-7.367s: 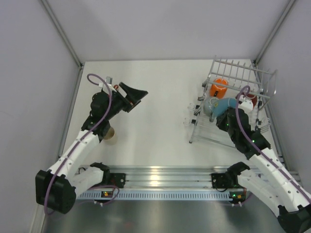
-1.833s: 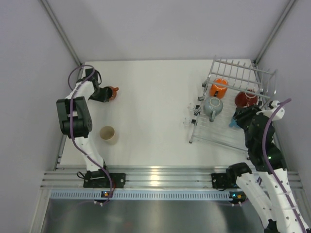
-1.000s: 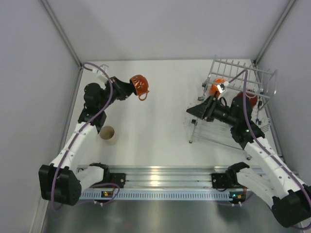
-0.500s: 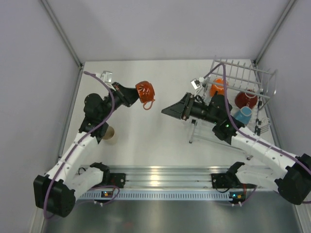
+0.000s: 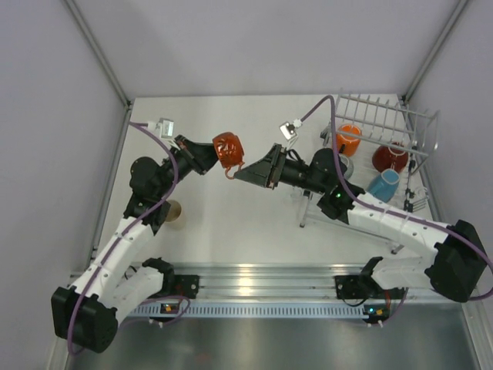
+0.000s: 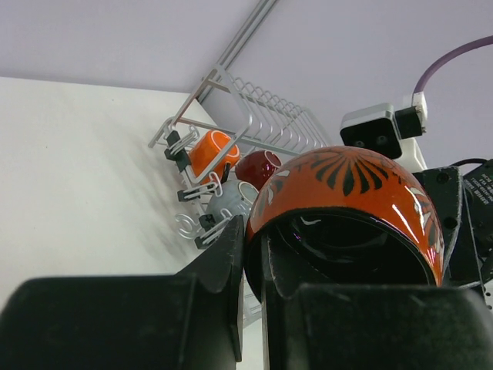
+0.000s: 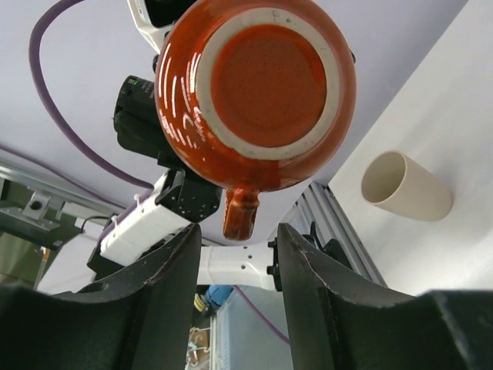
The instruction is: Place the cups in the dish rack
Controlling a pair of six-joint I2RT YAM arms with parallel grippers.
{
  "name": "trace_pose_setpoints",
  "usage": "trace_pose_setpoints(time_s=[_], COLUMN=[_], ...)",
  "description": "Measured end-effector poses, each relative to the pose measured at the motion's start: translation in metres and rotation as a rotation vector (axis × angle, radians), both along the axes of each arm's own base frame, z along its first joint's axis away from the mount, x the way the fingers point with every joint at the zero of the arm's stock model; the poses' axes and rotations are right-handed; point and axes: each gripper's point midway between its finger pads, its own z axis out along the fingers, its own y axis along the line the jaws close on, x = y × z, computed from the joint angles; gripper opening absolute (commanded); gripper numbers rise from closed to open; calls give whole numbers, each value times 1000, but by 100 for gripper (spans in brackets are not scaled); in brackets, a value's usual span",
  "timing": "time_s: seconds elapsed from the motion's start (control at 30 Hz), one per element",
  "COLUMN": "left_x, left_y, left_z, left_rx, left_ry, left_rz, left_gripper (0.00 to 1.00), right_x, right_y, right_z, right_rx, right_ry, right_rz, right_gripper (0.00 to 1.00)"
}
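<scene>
A squat orange-red cup [image 5: 226, 148] with a black inside hangs in the air over the middle of the table. My left gripper [image 5: 211, 156] is shut on its rim [image 6: 257, 231], one finger inside and one outside. My right gripper [image 5: 241, 174] stands open just right of the cup, and its fingers [image 7: 166, 289] flank the cup's handle [image 7: 240, 211] without touching it. The cup's base [image 7: 263, 86] faces that camera. The dish rack [image 5: 413, 127] at the right holds a bright orange cup [image 5: 347, 139], a dark red cup [image 5: 388, 157] and a light blue cup [image 5: 383, 185]. A cream cup [image 5: 173, 213] sits by my left arm.
The grey cup [image 6: 225, 202] shows in the rack in the left wrist view, beside the bright orange cup [image 6: 209, 150]. Side walls close in the table left and right. A metal rail [image 5: 254, 281] runs along the near edge.
My right arm has swung left from the rack, open, up to the held cup. My left gripper has lifted the cup higher and turned it.
</scene>
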Motion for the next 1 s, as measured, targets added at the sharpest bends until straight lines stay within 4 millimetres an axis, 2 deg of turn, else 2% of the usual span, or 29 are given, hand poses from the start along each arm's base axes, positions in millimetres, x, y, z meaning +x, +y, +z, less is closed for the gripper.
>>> trace_pose_setpoints(time_s=[0.2,0.43,0.53,0.67,0.73,0.77,0.8,0.93,1.0], left_x=[-4,-7,-6,-5,-5,-5,-5,-8,-9], left_y=[-2,-4,-3,0,0,0,0,-1,-2], left_z=[3,-6,-9,-7,-6,-6,-5,-5,-4], left_rx=[-14,-13,-21,-22,-23,-24,-25,-36,-41], left_ry=[-10,-1,-1,-28,-35,-39,-41,-32,-30], left_rz=[-12,-18,-10,9,10,11,11,-3,-12], left_gripper=[0,0,0,0,7,13,24,45,50], right_x=[-1,-2,-2,0,0,0,0,0,2], right_y=[15,28,31,32,32,32,32,29,26], right_z=[-3,-4,-6,-8,-7,-7,-7,-13,-18], right_rx=[17,47,49,52,57,59,61,56,47], right_ry=[25,38,48,72,73,72,71,74,78], right_rz=[24,48,51,50,49,49,48,30,7], right_gripper=[41,36,26,3,0,0,0,0,0])
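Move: The red cup's handle, sticking back towards the bases, lies about 3 cm left and 1 cm ahead of the right hand, some 1 cm lower; the cup's body sits about 6 cm ahead of that hand and 4 cm to its left. From the left hand, already pinching the rim, the handle is roughly 5 cm right and 4 cm back. The beige cup stands on the table some 12 cm back and 21 cm left of the right hand, about 28 cm below. The red cup is handed over in the air: its handle is met by the half-open right fingers, which travel about 3 cm left, then shut on it beneath the cup body. The left hand holds the rim almost in place and only then spreads its fingers to let go, while the right, still gripping, sinks about 1 cm and eases slightly back to the right. ##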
